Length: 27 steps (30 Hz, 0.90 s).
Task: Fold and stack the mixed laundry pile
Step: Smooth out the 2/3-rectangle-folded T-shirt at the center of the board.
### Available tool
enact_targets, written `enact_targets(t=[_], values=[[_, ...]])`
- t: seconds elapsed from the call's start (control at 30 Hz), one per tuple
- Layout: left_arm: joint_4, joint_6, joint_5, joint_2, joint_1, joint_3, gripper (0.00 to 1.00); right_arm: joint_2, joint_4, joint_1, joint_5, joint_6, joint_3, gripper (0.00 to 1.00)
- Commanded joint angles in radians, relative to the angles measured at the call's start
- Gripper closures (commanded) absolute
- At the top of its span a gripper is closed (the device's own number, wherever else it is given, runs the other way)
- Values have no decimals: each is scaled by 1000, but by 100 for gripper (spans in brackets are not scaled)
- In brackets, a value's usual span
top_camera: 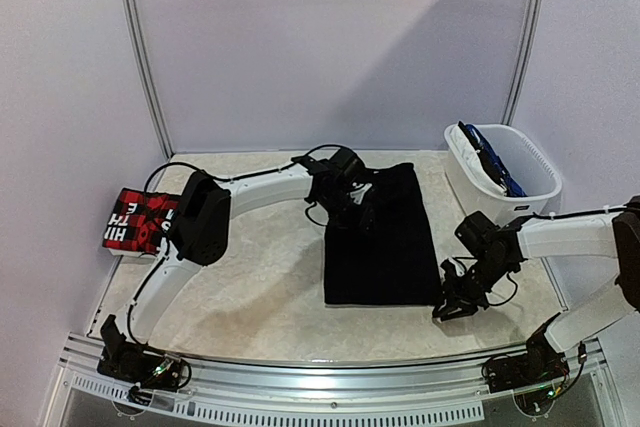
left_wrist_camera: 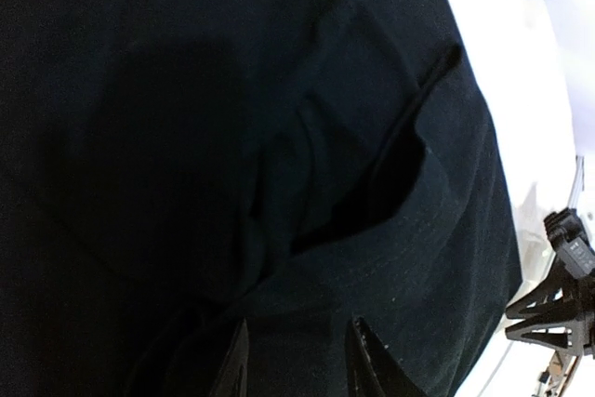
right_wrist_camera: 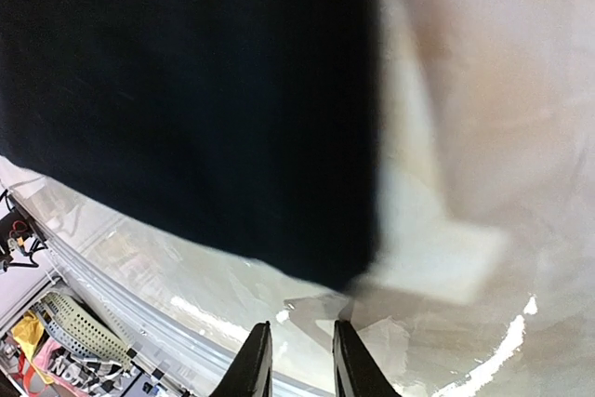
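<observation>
A plain black garment (top_camera: 380, 237) lies spread flat in the middle of the table. My left gripper (top_camera: 358, 209) hovers over its upper left part. In the left wrist view its fingers (left_wrist_camera: 299, 323) stand apart over folds of the black cloth (left_wrist_camera: 279, 137), gripping nothing that I can see. My right gripper (top_camera: 455, 302) is low beside the garment's near right corner. Its fingers (right_wrist_camera: 301, 324) are slightly apart over bare table, just short of the cloth's corner (right_wrist_camera: 344, 267). A red-black plaid garment (top_camera: 140, 222) with white lettering lies folded at the far left. A blue plaid shirt (top_camera: 492, 159) sits in the basket.
A white plastic basket (top_camera: 530, 187) stands at the back right, close behind the right arm. The table's metal front rail (top_camera: 320, 372) runs along the near edge. White walls and a curved frame close off the back and sides.
</observation>
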Motion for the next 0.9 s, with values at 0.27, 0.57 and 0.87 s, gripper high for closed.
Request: enact_targets(t=[0.27,0.57,0.87], values=[[-20,139,-267,-449,63,-402,56,-131,-157,1,108,13,74,73],[38,218,-565,-814,-10,-805,29,-130,-78,-1,87,35,123,59],[116,225,-751,-978,-68,-1036,3,-99,2,-26,40,58,87,53]])
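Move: The left fingers are down on the upper part of the black T-shirt, whose middle lies about 2 cm back and 3 cm to the right. The folded plaid shirt is some 49 cm to their left and level with them; the laundry basket is about 32 cm right and 9 cm ahead. From the right hand, the T-shirt's middle is roughly 20 cm ahead and 14 cm left, its near right corner about 3 cm ahead and 1 cm left. The left fingertips, resting on the T-shirt, drag a few centimetres left, then come free as the hand sweeps about 20 cm left and 12 cm up, drawing back some 7 cm, past the T-shirt's left edge. The wrist turns about 40 degrees so the fingers aim down and forward, and they spread wide. By the near right corner, the right hand dips slightly back and right, then rises about 4 cm and moves forward, opening a little. ##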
